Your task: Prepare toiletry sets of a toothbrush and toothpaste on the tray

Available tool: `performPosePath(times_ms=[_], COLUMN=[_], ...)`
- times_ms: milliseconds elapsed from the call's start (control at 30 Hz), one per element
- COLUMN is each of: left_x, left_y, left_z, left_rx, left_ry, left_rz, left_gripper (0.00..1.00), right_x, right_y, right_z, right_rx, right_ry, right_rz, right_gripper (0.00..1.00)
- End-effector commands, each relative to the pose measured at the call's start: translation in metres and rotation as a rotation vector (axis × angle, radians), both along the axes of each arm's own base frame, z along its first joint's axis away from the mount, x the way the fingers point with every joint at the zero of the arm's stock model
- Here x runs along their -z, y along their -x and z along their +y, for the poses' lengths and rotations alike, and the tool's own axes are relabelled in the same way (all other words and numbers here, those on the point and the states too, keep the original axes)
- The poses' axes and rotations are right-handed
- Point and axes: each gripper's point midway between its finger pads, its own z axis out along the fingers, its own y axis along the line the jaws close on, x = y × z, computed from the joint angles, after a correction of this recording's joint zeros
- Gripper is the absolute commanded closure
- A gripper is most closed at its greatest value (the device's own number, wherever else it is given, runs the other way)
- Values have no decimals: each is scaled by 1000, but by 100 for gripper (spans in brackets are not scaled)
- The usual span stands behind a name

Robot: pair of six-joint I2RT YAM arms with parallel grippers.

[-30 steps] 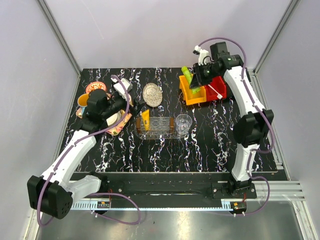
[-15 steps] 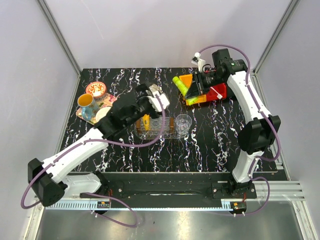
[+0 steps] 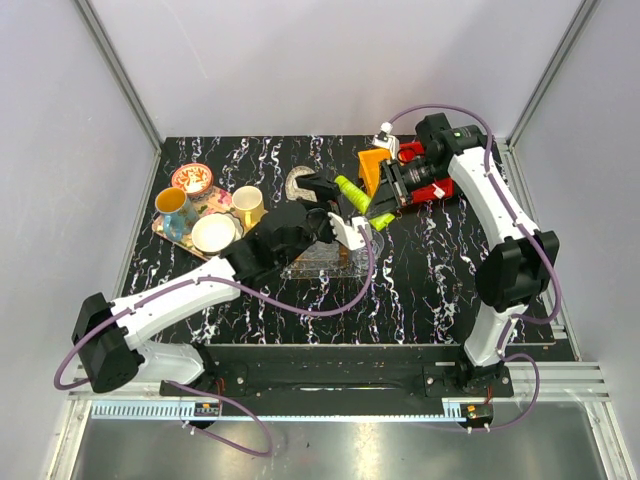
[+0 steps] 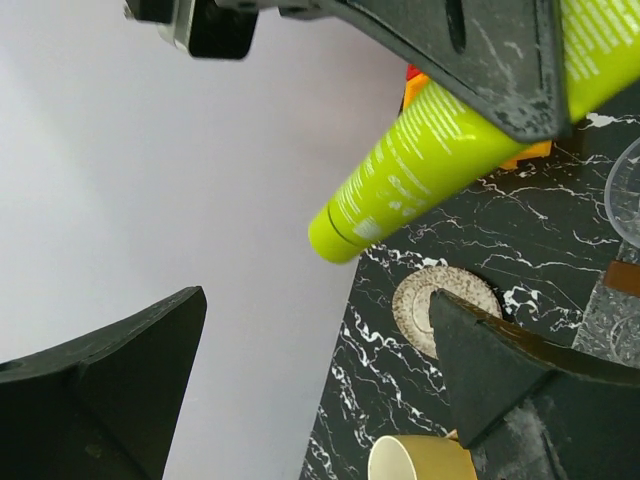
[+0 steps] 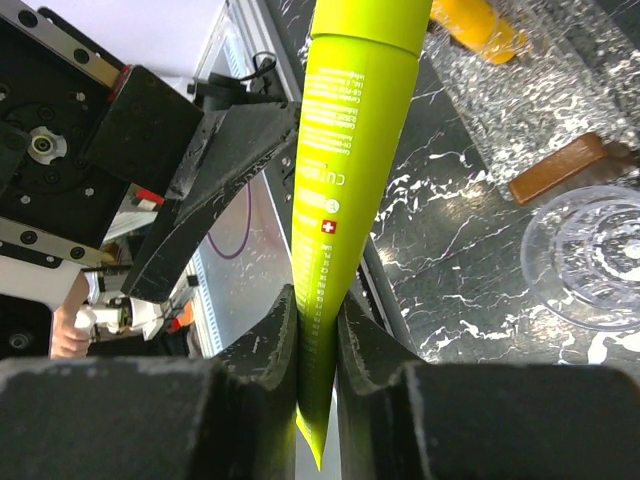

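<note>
My right gripper (image 5: 318,310) is shut on the flat tail of the lime green toothpaste (image 5: 345,150), whose cap points away from the wrist. From above, this toothpaste (image 3: 352,190) hangs over the table left of the bins, with the right gripper (image 3: 385,195) behind it. My left gripper (image 3: 330,200) is open close beside it. In the left wrist view the green toothpaste (image 4: 410,170) crosses above my left gripper (image 4: 318,310), outside its jaws. The orange toothpaste (image 5: 475,25) lies on the clear tray (image 5: 560,85). My left arm covers most of the tray (image 3: 318,268) from above. The toothbrush is partly in view in the red bin.
A colourful square tray (image 3: 168,228) with cups and a yellow mug (image 3: 247,205) sits at the left. A round silvery dish (image 4: 425,305) lies behind the clear tray. Orange bin (image 3: 372,165) and red bin (image 3: 432,190) stand at the back right. A clear cup (image 5: 590,250) stands by the tray.
My left arm has swung right from the cup tray to over the clear tray, jaws still open. My right gripper has carried the green toothpaste from the bins leftward to it.
</note>
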Motion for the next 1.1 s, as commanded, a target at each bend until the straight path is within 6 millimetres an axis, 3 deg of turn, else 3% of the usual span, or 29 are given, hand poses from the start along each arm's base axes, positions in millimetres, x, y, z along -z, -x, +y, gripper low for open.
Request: performPosePath(times_ms=[0, 233, 567, 667, 1067], left_x=[-10, 10, 18, 22, 23], left_y=[0, 8, 6, 7, 2], left_z=[-3, -10, -11, -11, -10], left_rx=[-8, 40, 46, 50, 34], left_ry=[-17, -64, -90, -91, -77], left_rz=[-81, -40, -78, -82, -114], left_gripper=[1, 1, 2, 8, 45], right_x=[-24, -26, -20, -21, -16], right_y=[32, 51, 73, 77, 90], right_z=[3, 11, 24, 24, 27], right_rx=[-71, -139, -235, -247, -286], right_ry=[-68, -85, -76, -76, -63], right_rz=[-6, 44, 78, 76, 89], right_gripper=[100, 100, 100, 100, 100])
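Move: The green toothpaste tube, already pinched near its tail in the right fingers, has its middle about 8 cm to the left gripper's right, 1 cm ahead and 4 cm lower. From the right hand, the open left gripper it goes to is about 10 cm left, 1 cm ahead and 4 cm above. From the left hand, some 20 cm down, the clear tray is 6 cm back and 1 cm left, and the glasses 4 cm back and 8 cm right. Bring the left gripper down about 3 cm over the cap half of the green tube, and only then let its wide-open fingers close by roughly a third, one on each side of the tube. Meanwhile keep the right pinch and carry the tube back and left, about 5 cm in all, into that gap, turning some 15 degrees counter-clockwise. ##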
